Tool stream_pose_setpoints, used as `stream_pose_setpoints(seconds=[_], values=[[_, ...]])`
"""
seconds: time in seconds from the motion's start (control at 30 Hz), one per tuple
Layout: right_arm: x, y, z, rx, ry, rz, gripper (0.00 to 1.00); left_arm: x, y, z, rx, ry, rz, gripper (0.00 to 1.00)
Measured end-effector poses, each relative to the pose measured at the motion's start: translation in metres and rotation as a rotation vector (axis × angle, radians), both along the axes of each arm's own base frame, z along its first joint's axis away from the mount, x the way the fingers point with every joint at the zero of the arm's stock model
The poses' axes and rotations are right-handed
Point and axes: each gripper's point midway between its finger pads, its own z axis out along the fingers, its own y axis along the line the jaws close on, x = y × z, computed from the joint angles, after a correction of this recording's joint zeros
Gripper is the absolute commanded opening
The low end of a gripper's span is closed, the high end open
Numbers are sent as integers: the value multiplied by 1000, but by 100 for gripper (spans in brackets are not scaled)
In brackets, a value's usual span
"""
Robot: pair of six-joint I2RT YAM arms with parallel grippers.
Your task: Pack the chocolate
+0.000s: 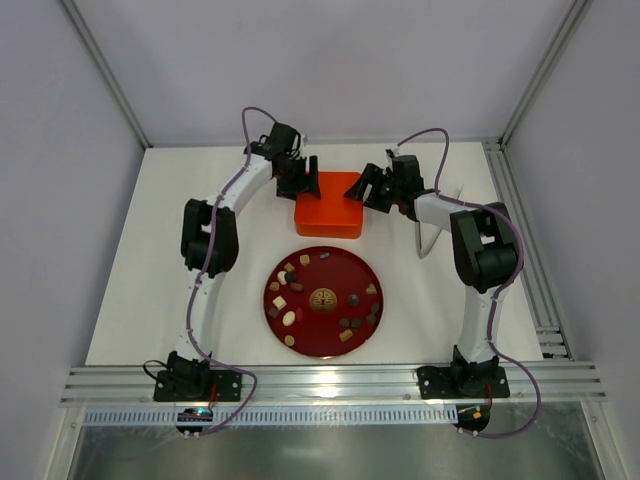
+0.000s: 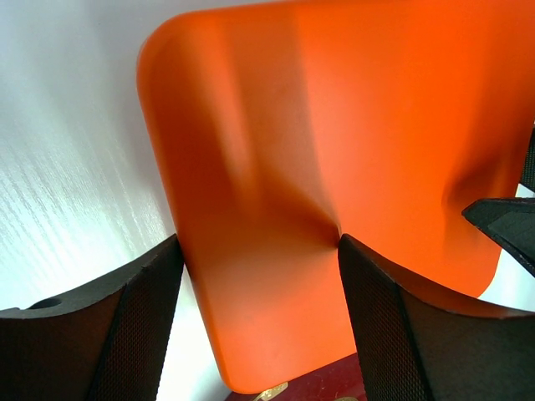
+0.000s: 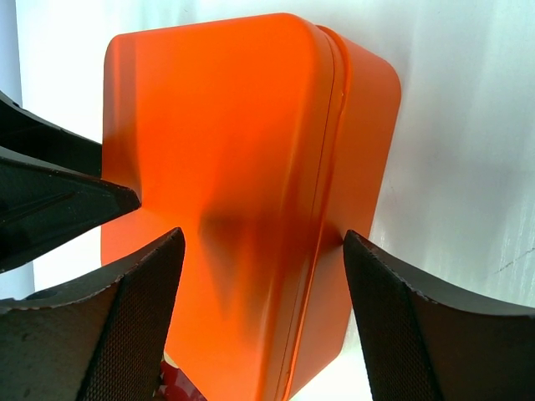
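Note:
Several small chocolates, dark brown, tan and cream, lie scattered on the dark red plate around its gold emblem. Behind the plate stands an orange box with its lid on. My left gripper is open at the box's back left edge. In the left wrist view it straddles the box, one finger beside the left wall and one resting on the top. My right gripper is open at the back right edge. There it straddles the lid seam of the box.
A white upright object stands right of the box, beside the right arm. Aluminium rails run along the front and right edges of the white table. A strip of the plate shows under the box.

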Motion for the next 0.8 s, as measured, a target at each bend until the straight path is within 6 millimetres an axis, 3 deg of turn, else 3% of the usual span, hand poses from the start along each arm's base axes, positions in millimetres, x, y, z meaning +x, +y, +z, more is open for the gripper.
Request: stream_pose_setpoints(seconds=[0.13,0.8], values=[[0,0,0,-3,-1,0,75,0,0,0,8,-6,-5,72],[2,-6,-3,-9,13,-32,50,0,-3,2,130,-82,-23,72]])
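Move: The orange lid already sits on the chocolate box, its middle about 5 cm to the right of the left hand, level with it and roughly 1 cm lower. From the right hand that middle lies some 6 cm to the left, level with it and about 1 cm down, with the box itself directly beneath, 3 cm lower still. The red plate is about 24 cm back from the right hand and 8 cm to its left; the white band lies 15 cm to its right and 5 cm back. The right hand stays at the lid's right rim and narrows its fingers by roughly a third of their gap, drifting barely half a centimetre right, so that one fingertip stays on the lid's top and the other goes to the seam between lid and box. The left hand keeps its open fingers at the left rim, inner fingertip resting on the lid's top, and rolls in place by not quite 10 degrees, its left side rising, so its fingers point more steeply down on the lid. ##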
